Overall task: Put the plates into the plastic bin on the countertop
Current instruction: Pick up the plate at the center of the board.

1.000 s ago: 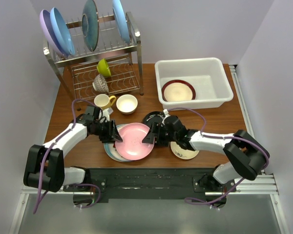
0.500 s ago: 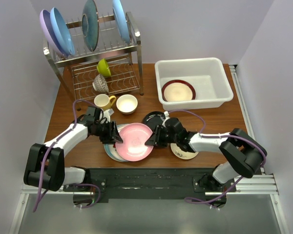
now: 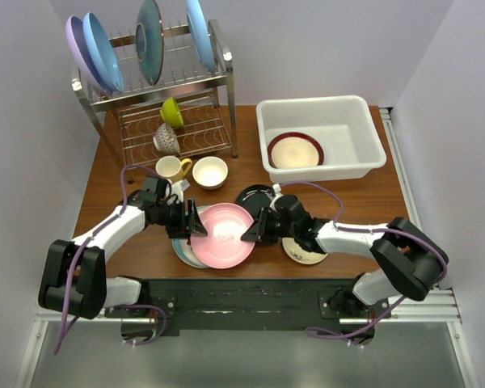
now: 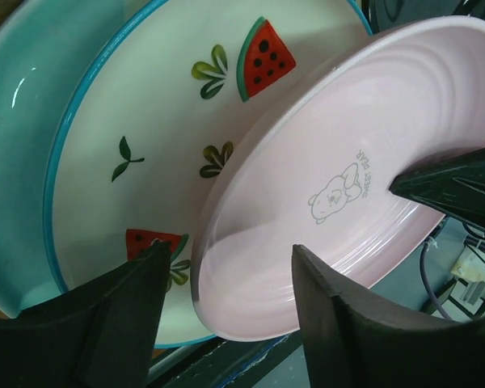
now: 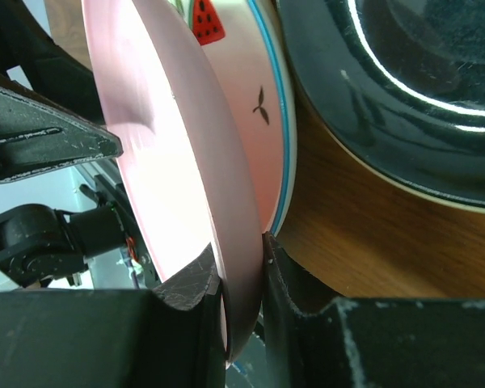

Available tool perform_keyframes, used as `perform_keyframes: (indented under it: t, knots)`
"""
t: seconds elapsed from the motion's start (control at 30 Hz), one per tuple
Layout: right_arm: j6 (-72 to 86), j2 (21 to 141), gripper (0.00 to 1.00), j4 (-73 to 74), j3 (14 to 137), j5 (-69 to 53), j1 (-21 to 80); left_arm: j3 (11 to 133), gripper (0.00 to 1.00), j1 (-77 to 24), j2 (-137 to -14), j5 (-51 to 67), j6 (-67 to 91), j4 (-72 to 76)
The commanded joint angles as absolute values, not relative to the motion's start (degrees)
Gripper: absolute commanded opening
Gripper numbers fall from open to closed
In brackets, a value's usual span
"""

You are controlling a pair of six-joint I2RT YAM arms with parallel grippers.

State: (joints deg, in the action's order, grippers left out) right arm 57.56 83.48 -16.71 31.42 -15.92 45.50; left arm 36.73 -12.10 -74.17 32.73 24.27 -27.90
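Observation:
My right gripper (image 5: 242,283) is shut on the right rim of the pink plate (image 5: 162,145), which is tilted up off the stack. My left gripper (image 4: 230,323) stands open astride the plate's opposite rim without touching it. Under the pink plate (image 3: 222,234) lie the watermelon plate (image 4: 162,129) and a teal plate (image 4: 16,121). A glossy black plate (image 3: 257,196) sits behind them, and a small cream plate (image 3: 305,252) is partly hidden under my right arm. The white plastic bin (image 3: 364,121) at the back right holds a maroon-rimmed plate (image 3: 295,150). All rest on the wooden countertop (image 3: 364,198).
A steel wire rack (image 3: 218,77) at the back left carries large blue, lilac and teal plates, with a green cup (image 3: 172,111) and a patterned cup (image 3: 166,139) below. A yellow mug (image 3: 171,168) and a cream bowl (image 3: 210,171) stand before it.
My right gripper has closed on the pink plate's right rim. My left gripper has opened and let go of the left rim. The plate has shifted slightly.

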Motion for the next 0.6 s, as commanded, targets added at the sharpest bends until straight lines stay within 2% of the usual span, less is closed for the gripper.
perform_keyframes:
  t: [0.0, 0.23, 0.4, 0.47, 0.5, 0.57]
  knots:
    - [56.3, 80.0, 0.01, -15.4, 32.6, -14.8, 45.9, 38.6, 0.69, -12.5, -70.9, 33.5, 23.4, -27.2]
    - [55.8, 77.5, 0.00, -12.9, 32.5, -14.2, 45.8, 40.2, 0.86, -12.4, -69.7, 33.0, 23.1, -28.0]
    - [55.4, 74.8, 0.00, -10.6, 32.1, -13.4, 45.8, 40.8, 0.91, -12.5, -68.5, 33.0, 22.9, -28.1]
    - [54.9, 73.7, 0.00, -8.8, 32.2, -13.0, 45.9, 41.2, 0.95, -12.4, -67.4, 33.0, 22.8, -28.0]
    - [54.8, 72.4, 0.00, -8.1, 32.3, -12.7, 45.8, 41.5, 1.00, -12.4, -67.2, 32.9, 22.8, -28.1]
    - [54.5, 71.2, 0.00, -6.2, 32.4, -12.1, 45.8, 42.1, 1.00, -12.4, -66.6, 32.7, 22.9, -28.4]
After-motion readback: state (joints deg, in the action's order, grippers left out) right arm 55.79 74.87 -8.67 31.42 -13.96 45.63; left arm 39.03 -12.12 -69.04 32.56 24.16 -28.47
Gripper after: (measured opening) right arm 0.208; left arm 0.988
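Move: The right hand already pinches the pink plate's right rim, with the plate's middle about 8 cm to its left. The bin's middle lies some 27 cm ahead and 20 cm right of that hand. The black plate is 8 cm ahead and 3 cm right, the small cream plate 16 cm right and 3 cm back, both roughly 5 cm below. From the left hand, the pink plate's middle is about 8 cm right and 1 cm back. Keeping its pinch on the pink plate's right rim, the right hand raises it a little over 2 cm and carries it about 1.5 cm right, away from the stack. The left hand spreads its fingers from roughly two-thirds to fully open around the plate's left rim and rises about 3 cm, easing slightly forward, its fingers tipping up some 5 degrees. ##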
